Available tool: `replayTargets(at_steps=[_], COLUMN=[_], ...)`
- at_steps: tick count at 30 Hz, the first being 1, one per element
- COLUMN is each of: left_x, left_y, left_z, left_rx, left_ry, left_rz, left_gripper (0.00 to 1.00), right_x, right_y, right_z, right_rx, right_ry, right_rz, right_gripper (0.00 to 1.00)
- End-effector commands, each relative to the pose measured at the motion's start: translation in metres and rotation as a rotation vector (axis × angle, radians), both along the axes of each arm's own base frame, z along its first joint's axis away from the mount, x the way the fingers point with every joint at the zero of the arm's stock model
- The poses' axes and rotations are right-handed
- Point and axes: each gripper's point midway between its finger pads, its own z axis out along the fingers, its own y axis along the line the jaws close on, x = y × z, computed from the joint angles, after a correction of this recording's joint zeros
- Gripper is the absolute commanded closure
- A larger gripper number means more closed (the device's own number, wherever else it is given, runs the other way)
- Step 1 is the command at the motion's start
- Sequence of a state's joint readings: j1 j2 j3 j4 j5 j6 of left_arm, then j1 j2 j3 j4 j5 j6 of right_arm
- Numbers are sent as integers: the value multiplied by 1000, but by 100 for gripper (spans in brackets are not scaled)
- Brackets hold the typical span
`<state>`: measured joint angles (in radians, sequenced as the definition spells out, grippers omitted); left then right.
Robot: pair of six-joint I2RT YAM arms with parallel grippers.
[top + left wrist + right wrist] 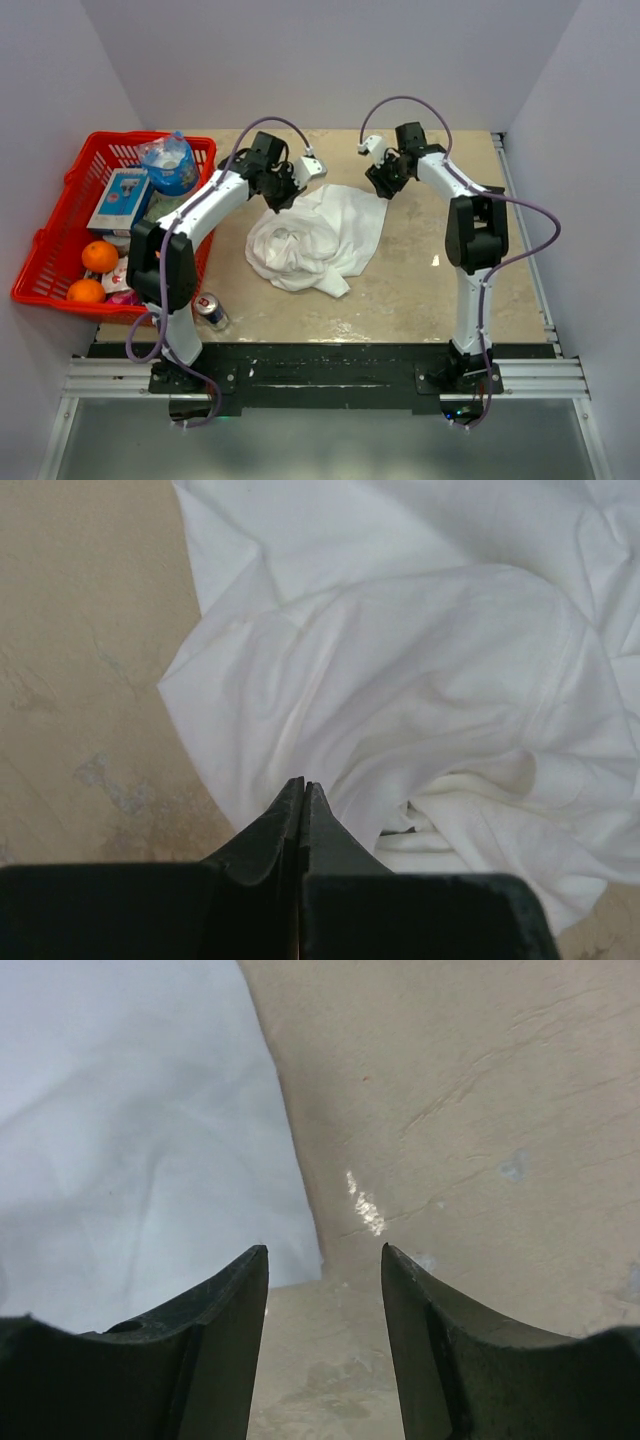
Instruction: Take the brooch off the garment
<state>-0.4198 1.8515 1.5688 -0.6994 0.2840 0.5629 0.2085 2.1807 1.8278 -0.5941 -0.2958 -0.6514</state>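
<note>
The garment [310, 240] lies crumpled in a heap at the middle of the table, white side up, with no print showing. The brooch is hidden in every view. My left gripper [279, 200] hovers at the heap's far left edge. In the left wrist view it [302, 784] is shut, tips together and no cloth seen between them, with the folds of the garment [420, 680] just beyond. My right gripper [384, 187] is at the garment's far right corner. It [324, 1250] stands open over the corner, the cloth edge [130, 1140] between its fingertips.
A red basket [60, 215] at the left table edge holds two oranges [99, 256], a box [119, 199] and a plastic bag [170, 163]. A drink can [210, 311] lies near the left arm's base. Walls close in the table on three sides.
</note>
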Motion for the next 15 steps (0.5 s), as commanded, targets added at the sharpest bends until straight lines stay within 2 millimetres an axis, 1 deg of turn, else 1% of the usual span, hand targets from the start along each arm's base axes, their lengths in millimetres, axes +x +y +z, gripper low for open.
replayTargets(at_steps=[1,3,4,5,6,7,8,9,10,11,13,14,15], left_x=[-2,-2,-1,-4,-5,-4,-7,-8,-9,-10,-12,-14,-13], left_y=[-6,-3,1,4,5,5,5,4,2,0,-3,-4,-5], left_z=[42,36,32,24,19,15,9,2,-2,-11,-19,-27,-29], left_rx=[-78,-62,-41,-26,-16,-9,1,12,15,21,31,43,50], left_ry=[-50,-47,-46,-30,-23,-27,-16,-3,3,26,45,60,56], left_rz=[22,32,42,44,41,30,15,2,-12,-15,-28,-36,-37], left_gripper=[100,100,79,69,61,51,48,43,39,39,39,39,39], right_x=[-16,-16,-16,-16,-16,-16,-21,-24,-30,-32,-37,-39,-40], right_y=[-7,-10,-10,-10,-10,-8,-6,-5,-4,-4,-6,-9,-10], right_z=[-29,-36,-37,-36,-39,-40,-41,-46,-49,-52,-62,-65,-67], right_rx=[-72,-84,-84,-86,-88,-79,-73,-74,-75,-79,-96,-109,-117], right_ry=[68,78,80,84,90,96,116,133,157,171,203,212,219], right_rz=[63,57,61,62,65,69,87,105,112,118,121,117,118], right_gripper=[47,48,48,48,49,49,49,49,50,51,53,52,51])
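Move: The garment's far right corner lies about 6 cm below the right gripper, some 3 cm back and 2 cm to its right; the crumpled bundle is some 23 cm to its left and 11 cm back. From the left gripper, the garment's top fold is roughly 8 cm down, 2 cm back and 2 cm right, and the soda can 25 cm back, 17 cm left and 6 cm below. The brooch can't be made out. Lower the half-open right gripper about 5 cm onto the garment's far right corner, drawing back roughly 3 cm and tipping the fingers some 10 degrees back towards the base so that they straddle the corner, the inner fingertip meeting the cloth. Meanwhile lift the shut left gripper slightly, open it wide above the crumpled fold, then ease it down a couple of centimetres and slightly back. ##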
